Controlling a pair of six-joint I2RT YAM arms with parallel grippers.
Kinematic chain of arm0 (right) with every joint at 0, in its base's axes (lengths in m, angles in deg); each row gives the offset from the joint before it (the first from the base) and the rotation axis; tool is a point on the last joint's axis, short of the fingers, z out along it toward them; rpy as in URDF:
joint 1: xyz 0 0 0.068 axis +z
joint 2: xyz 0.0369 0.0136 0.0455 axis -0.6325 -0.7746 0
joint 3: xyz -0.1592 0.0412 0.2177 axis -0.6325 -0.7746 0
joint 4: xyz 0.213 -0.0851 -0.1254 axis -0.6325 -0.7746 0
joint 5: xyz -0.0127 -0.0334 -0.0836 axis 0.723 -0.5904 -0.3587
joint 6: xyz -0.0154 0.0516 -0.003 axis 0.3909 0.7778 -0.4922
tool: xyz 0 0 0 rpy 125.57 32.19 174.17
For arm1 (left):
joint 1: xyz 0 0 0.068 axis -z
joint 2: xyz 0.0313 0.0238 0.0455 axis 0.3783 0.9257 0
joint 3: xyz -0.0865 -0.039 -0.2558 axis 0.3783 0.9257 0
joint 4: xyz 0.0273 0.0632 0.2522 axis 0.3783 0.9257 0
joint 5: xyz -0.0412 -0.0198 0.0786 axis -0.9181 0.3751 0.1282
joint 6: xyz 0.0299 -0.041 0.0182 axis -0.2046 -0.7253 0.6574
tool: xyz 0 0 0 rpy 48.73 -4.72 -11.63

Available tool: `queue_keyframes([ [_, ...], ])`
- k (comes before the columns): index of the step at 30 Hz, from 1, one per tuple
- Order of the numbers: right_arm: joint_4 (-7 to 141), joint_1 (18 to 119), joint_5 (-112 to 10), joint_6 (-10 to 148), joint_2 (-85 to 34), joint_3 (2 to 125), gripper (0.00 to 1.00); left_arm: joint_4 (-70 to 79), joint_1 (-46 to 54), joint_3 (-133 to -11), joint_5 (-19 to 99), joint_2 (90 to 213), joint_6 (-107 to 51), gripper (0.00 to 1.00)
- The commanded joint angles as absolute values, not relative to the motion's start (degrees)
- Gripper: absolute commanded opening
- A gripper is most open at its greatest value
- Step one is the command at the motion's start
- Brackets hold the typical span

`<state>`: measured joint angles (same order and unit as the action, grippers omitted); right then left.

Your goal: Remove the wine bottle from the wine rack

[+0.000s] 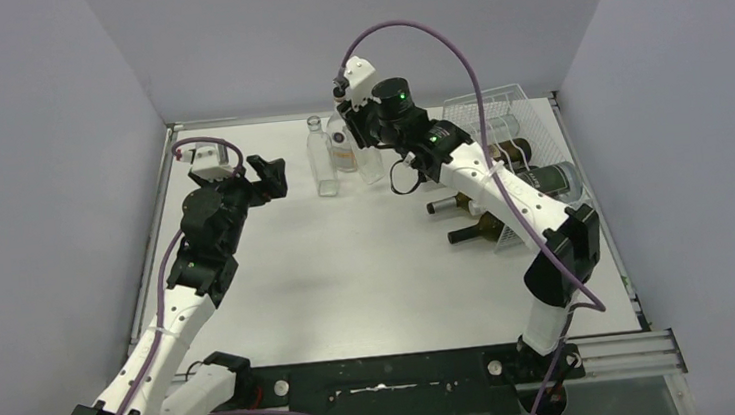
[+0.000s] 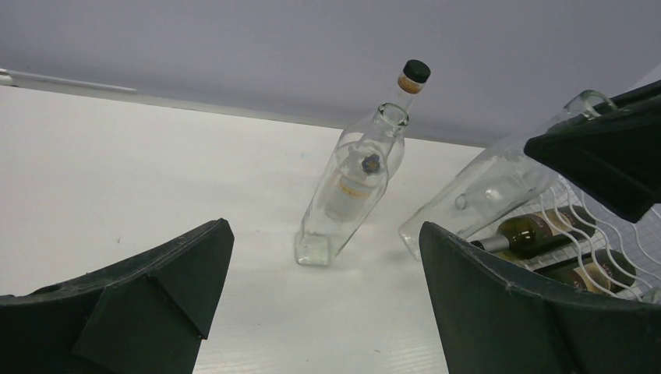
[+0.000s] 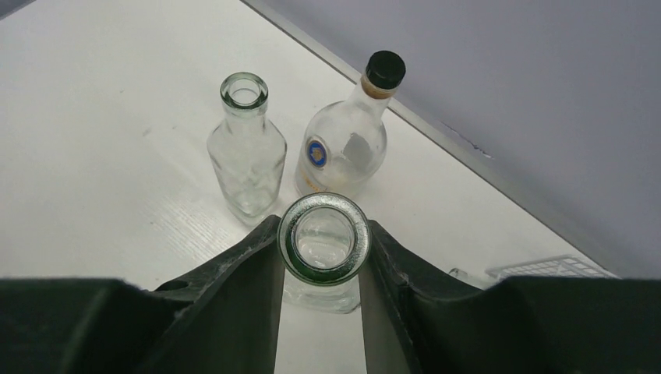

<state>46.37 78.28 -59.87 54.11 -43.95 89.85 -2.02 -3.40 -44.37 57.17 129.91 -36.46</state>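
My right gripper [image 3: 323, 234] is shut on the neck of a clear wine bottle [image 3: 324, 238], just under its open mouth. That bottle [image 1: 370, 162] is held upright just above the table at the back, left of the white wire wine rack [image 1: 496, 116], with the right gripper [image 1: 365, 132] over it. Dark wine bottles [image 1: 542, 180] lie in and in front of the rack. In the left wrist view the same clear bottle [image 2: 483, 187] shows with the rack [image 2: 600, 234] behind it. My left gripper [image 1: 270, 176] hovers open at the back left, nothing between its fingers [image 2: 179, 288].
Two other clear bottles stand just left of the held one: a square open one [image 1: 319, 161] and a round one with a black cap [image 1: 341, 140]. The back wall is close behind them. A dark bottle [image 1: 476, 228] lies on the table by the right arm.
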Motion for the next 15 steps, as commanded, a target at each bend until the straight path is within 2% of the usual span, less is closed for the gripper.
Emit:
queue_keyframes([
  [1, 57.05, 78.55, -60.65, 61.95, -45.16, 93.82, 0.00, -3.84, -3.24, -46.07, 56.44, 129.50, -36.53, 0.93],
  [6, 55.29, 80.41, -60.79, 63.82, -48.15, 96.38, 0.00, -3.44, -3.24, -46.33, 57.25, 129.39, -36.27, 0.93],
  [10, 58.27, 83.46, -59.23, 63.04, -48.32, 93.95, 0.00, -1.91, -3.31, -46.95, 60.47, 129.17, -36.42, 0.92],
  [13, 60.33, 84.66, -58.31, 63.97, -48.90, 93.21, 0.00, 2.02, -3.37, -48.01, 69.01, 128.84, -37.38, 0.92],
  [15, 61.13, 85.28, -57.78, 63.84, -49.87, 93.72, 0.00, 4.30, -3.48, -48.47, 76.27, 128.40, -38.56, 0.88],
])
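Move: The right hand already holds a clear glass bottle by the neck and is bringing it to the bottles standing at the back. The uncorked clear bottle stands about 8 cm to its left and 3 cm farther out, the corked one some 8 cm ahead and 3 cm to the left, both with middles roughly 15 cm lower. The open left gripper hangs about 17 cm left and 7 cm back; from it the uncorked bottle is about 10 cm ahead, 8 cm right and 13 cm below. Keeping its grip on the neck, the right hand first sinks about 4 cm while easing left and slightly forward, its fingers tipping some 5 degrees farther down, then sweeps left and draws back a little at nearly that height, about 7 cm left in all, bringing the held bottle from the near side of the corked bottle to the near side of the uncorked one. Towards the end the left hand, still open and empty, starts swinging left about 2 cm and turns slightly counter-clockwise, while the right hand closes in from its right. ##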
